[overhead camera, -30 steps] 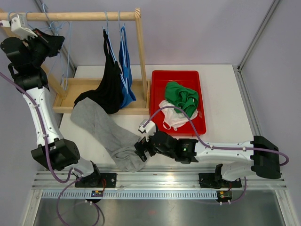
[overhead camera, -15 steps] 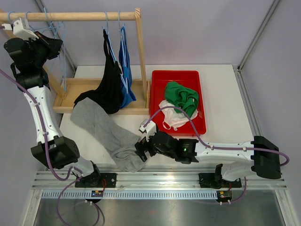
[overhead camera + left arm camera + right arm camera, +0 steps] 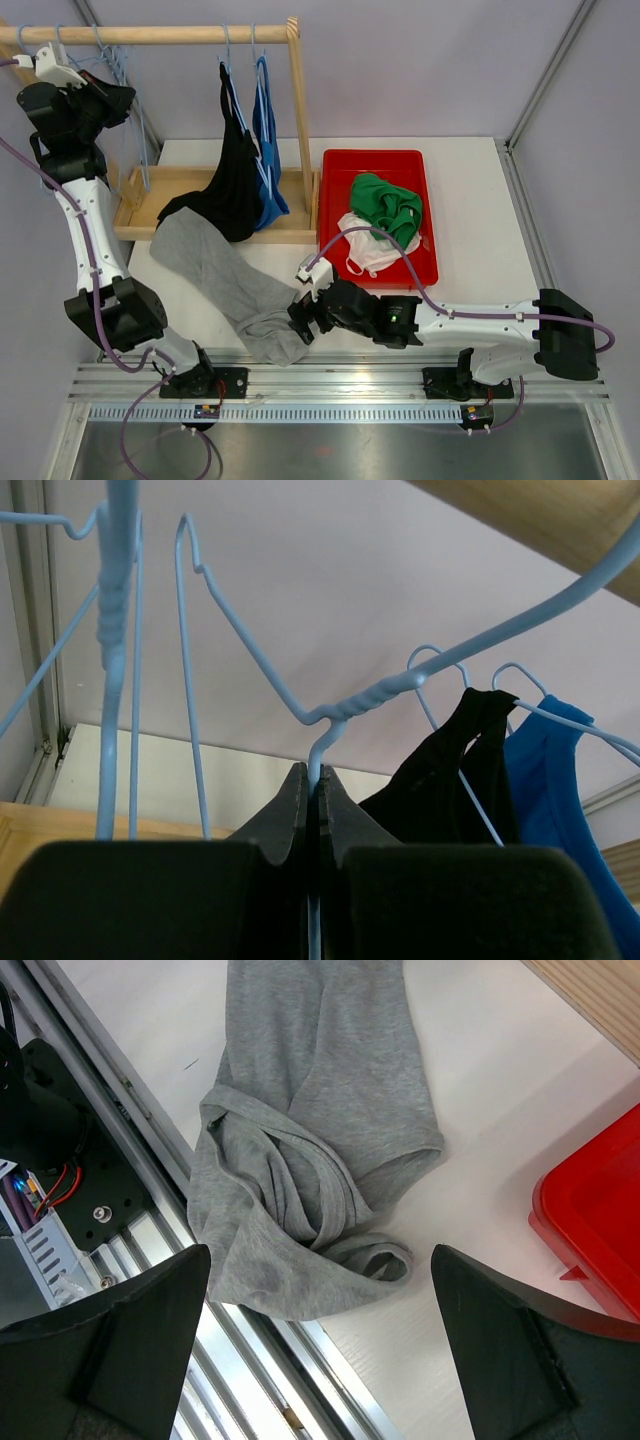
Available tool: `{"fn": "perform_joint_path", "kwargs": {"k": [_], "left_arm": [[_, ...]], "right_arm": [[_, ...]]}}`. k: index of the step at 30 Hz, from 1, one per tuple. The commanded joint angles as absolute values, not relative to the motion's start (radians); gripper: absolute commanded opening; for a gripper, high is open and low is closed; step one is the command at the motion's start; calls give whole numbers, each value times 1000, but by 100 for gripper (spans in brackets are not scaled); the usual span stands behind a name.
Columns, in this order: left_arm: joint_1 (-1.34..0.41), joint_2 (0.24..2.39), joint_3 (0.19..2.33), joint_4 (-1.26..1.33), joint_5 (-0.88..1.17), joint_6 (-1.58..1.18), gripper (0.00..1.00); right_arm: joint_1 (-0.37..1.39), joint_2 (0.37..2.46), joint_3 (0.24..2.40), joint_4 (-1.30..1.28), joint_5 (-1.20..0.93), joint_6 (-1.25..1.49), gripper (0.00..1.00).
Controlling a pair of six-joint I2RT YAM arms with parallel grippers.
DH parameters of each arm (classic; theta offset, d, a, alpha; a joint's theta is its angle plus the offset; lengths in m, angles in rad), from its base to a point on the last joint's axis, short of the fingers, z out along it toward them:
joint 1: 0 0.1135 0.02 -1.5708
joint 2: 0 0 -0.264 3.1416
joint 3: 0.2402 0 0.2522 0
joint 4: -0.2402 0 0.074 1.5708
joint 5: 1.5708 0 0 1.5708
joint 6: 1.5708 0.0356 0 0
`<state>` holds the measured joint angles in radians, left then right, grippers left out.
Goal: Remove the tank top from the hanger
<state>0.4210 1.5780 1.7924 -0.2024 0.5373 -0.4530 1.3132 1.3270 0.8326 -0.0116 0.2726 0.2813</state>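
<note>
The grey tank top [image 3: 228,283] lies crumpled on the table, off any hanger, its bunched end [image 3: 300,1200] at the near edge. My right gripper [image 3: 301,318] hovers just above that end, open, and nothing sits between its fingers [image 3: 320,1260]. High at the far left, my left gripper [image 3: 117,97] is shut on the wire of a bare light-blue hanger [image 3: 360,702], pinched just below its twisted neck [image 3: 318,780]. That hanger [image 3: 135,125] hangs by the wooden rod [image 3: 170,34].
A black tank top [image 3: 235,170] and a blue one [image 3: 268,150] hang on hangers from the rod. The rack's wooden base [image 3: 150,190] sits at the back left. A red tray [image 3: 330,200] holds green [image 3: 388,205] and white [image 3: 365,255] garments.
My left arm has shifted a little near the rod, carrying the hanger with it. The right arm and the grey tank top have not moved.
</note>
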Motion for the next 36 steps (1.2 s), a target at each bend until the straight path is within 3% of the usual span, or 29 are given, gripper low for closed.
{"fn": "perform_joint_path", "kwargs": {"k": [1,5,7,8,11,12,15,20,28,36], "left_arm": [[426,1551,1770,-233,529,-456,0],[428,1519,1776,-226,514,-469,2],[426,1484,1779,-222,508,-485,13],[425,1473,1779,-222,499,-489,35],[425,1393,1749,-207,477,-499,61],[423,1370,1715,-195,471,-506,78],[419,1272,1658,-143,463,-526,99],[388,1096,1487,-58,477,-525,99],[121,724,1192,-49,538,-315,99],[-121,634,1030,-247,279,-75,99]], "right_arm": [[1307,1341,861,20,295,288,99],[1307,1336,854,21,311,291,100],[1305,1327,848,18,321,290,99],[1307,1324,847,17,328,288,100],[1307,1318,847,12,330,284,100],[1305,1316,847,12,330,284,99],[1305,1322,851,12,325,284,100],[1307,1333,856,9,330,282,100],[1305,1359,877,5,357,270,99],[1299,1422,916,-18,334,287,100]]}}
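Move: My left hand grips the bare hanger near its neck; its spot on the rail is about 4 cm ahead, 2 cm left and 9 cm above. The next empty hanger hangs some 8 cm left and 3 cm ahead. The black tank top is roughly 16 cm right, 2 cm ahead and 17 cm lower; the grey tank top lies some 25 cm back, 14 cm right and 43 cm below. From my right hand, that rail spot is about 38 cm ahead, 35 cm left and 39 cm up. I open my left fingers wide and let go of the bare hanger, then draw straight back from the rail, rising about 7 cm. From there I swing right as well, some 25 cm back and 19 cm right in all, losing most of that height by the time I am high over the grey tank top. My fingers tip up about 20 degrees and turn clockwise nearly as much, with some roll. ##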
